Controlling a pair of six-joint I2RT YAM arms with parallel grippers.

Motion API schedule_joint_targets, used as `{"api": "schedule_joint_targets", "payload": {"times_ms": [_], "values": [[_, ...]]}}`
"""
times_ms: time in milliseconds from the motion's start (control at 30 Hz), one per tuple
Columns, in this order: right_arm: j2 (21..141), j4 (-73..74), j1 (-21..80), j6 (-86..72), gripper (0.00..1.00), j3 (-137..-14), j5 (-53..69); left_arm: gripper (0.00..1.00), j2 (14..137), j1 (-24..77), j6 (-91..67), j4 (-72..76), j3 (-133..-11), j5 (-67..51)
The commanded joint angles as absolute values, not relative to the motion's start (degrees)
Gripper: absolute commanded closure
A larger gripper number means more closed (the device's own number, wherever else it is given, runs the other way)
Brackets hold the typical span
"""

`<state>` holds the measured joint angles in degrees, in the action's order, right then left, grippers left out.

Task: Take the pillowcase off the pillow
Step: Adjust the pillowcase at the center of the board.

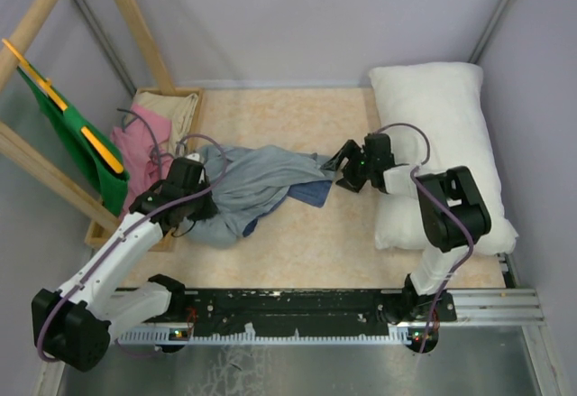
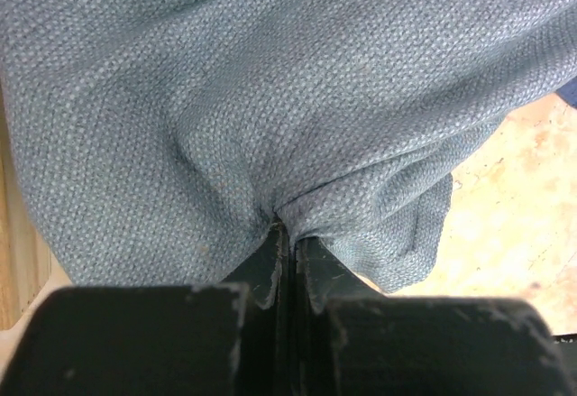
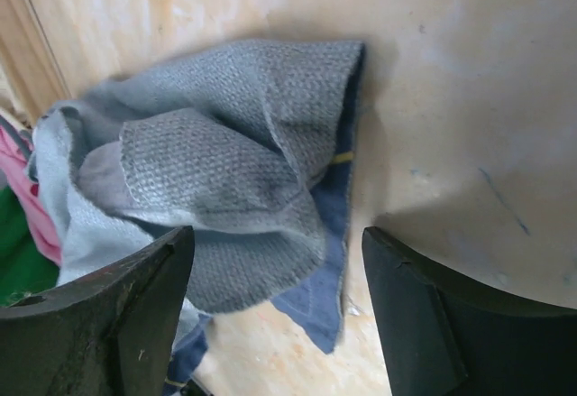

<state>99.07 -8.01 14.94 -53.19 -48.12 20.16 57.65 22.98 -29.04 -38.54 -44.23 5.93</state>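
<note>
The pillowcase lies crumpled on the table left of centre, mostly its blue-grey inside showing, with navy edges at its right end. The white pillow lies bare along the right side, apart from it. My left gripper is at the cloth's left end; in the left wrist view the gripper is shut on a pinch of the pillowcase. My right gripper is at the cloth's right end. In the right wrist view it stands open with the pillowcase's end between its fingers.
A wooden tray at the back left holds a pink cloth and a beige cloth. A green cloth hangs on a wooden frame at the far left. A black rail runs along the near edge.
</note>
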Motion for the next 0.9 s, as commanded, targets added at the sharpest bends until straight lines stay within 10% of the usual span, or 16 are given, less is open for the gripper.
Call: {"api": "schedule_joint_targets", "payload": {"times_ms": [0, 167, 333, 600, 867], "values": [[102.29, -13.29, 16.81, -58.43, 0.26, -51.59, 22.98, 1.00, 56.23, 22.85, -30.28, -39.74, -45.88, 6.44], [106.06, -18.72, 18.40, -61.14, 0.43, -53.11, 24.19, 1.00, 56.30, 22.84, -29.66, -39.96, -46.59, 5.51], [107.88, -14.80, 17.60, -56.63, 1.00, -64.50, 23.46, 1.00, 55.84, 22.79, -25.73, -35.57, -49.32, 4.81], [110.50, 3.87, 19.00, -34.54, 1.00, -103.28, 27.84, 1.00, 66.17, 23.33, -17.04, -37.34, -73.69, 5.76], [82.49, -8.63, 22.59, -22.22, 1.00, -51.00, 26.75, 0.98, 46.05, 26.15, -23.65, -30.13, -43.46, -10.33]]}}
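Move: The pillowcase's free right-hand corner lies about 4 cm to the right hand's left and 2 cm ahead, a centimetre lower, between the open fingers' reach; its blue flap is some 7 cm left and 5 cm nearer, and the pillow about 24 cm right, 3 cm ahead. For the left hand, already holding the case, the board's centre is roughly 22 cm right, 5 cm ahead and 8 cm below. Leftward first, some 4 cm low over the board, the right hand reaches the pillowcase corner and pinches it shut, then whips it up about 25 cm, swinging forward and back again while its fingers tip upward. The left hand, keeping its grip, flings its end up and forward almost together with it, then draws back and a little right. ##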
